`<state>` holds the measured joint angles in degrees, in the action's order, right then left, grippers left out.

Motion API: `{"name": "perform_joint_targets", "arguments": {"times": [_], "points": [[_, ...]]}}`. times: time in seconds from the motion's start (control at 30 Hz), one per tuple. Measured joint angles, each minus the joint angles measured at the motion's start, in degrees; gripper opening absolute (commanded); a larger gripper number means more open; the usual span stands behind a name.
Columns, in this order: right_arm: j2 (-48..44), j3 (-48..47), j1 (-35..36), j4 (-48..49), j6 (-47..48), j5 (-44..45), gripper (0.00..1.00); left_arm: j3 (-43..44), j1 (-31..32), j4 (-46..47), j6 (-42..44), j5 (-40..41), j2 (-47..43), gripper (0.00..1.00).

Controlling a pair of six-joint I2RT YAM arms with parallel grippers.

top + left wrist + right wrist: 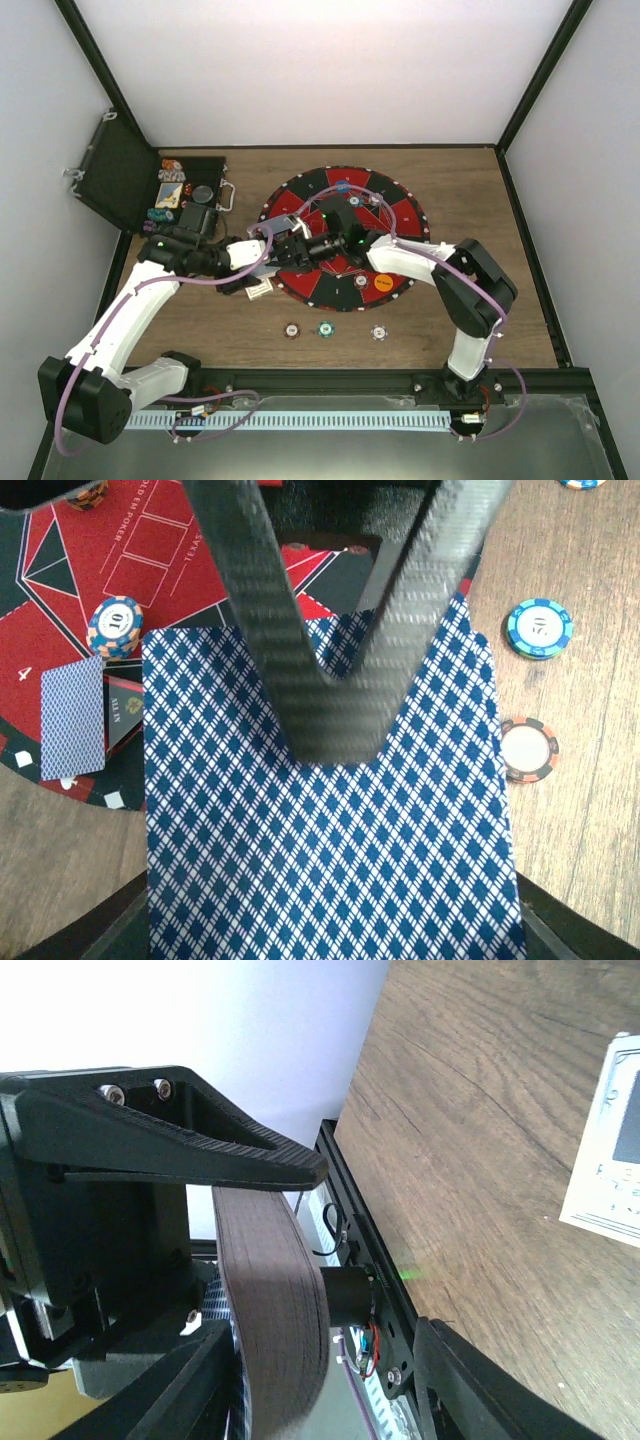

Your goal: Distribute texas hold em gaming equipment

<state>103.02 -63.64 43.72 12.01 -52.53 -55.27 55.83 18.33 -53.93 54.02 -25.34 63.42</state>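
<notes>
My left gripper (270,245) hangs over the left edge of the round poker mat (400,215), shut on a deck of blue diamond-backed playing cards (330,860). My right gripper (302,244) meets it from the right, and its dark fingers (250,600) lie in a V across the top card. In the right wrist view the deck's edge (275,1310) stands between the parted jaws of the right gripper (370,1255), against the left one and clear of the right one. One card (72,720) lies face down on the mat beside a chip (115,625). Three chips (325,328) sit in front of the mat.
A black hinged case (135,185) lies open at the back left with chips inside. An orange button (383,282) rests on the mat's near side. A white leaflet (258,290) lies by the mat's left edge. Teal (539,628) and brown (528,748) chips lie on the wood.
</notes>
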Motion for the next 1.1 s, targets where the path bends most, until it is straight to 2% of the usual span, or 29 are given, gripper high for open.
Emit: {"name": "perform_joint_targets", "arguments": {"times": [0.47, 0.8, 1.1], "points": [[-4.61, 1.70, -1.95, -3.56, 2.34, 1.55, 0.32, 0.76, 0.04, -0.35, -0.02, -0.76, 0.13, 0.04], [-5.92, 1.66, -1.92, -4.70, 3.58, 2.16, 0.01, 0.72, 0.04, -1.03, 0.09, 0.04, 0.17, 0.04], [-8.24, 2.14, -2.14, -7.26, 3.37, 3.98, 0.01, -0.04, 0.04, 0.72, 0.20, 0.70, 0.15, 0.04]]}}
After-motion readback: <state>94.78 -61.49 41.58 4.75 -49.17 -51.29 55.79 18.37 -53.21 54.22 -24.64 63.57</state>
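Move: The deck, held still in the left hand, has its middle about 3 cm to the left of the right hand and 1 cm lower, with a right fingertip over its blue-patterned face. From the right hand, a dealt card lies on the mat roughly 8 cm ahead, the blue chip stack some 3 cm to the right and level with it, and the cream card box about 5 cm back and 4 cm left, all around 15 cm below. From the left hand, the deck's middle is about 2 cm to the right and 1 cm down. To the right and upward, the right hand draws back about 3 cm and climbs some 2 cm, its fingertip working across the top card towards the deck's right-hand edge. Its fingers go from half open to fully shut at that edge, seeming to pinch the protruding card, while the left hand keeps the deck gripped practically in place. ##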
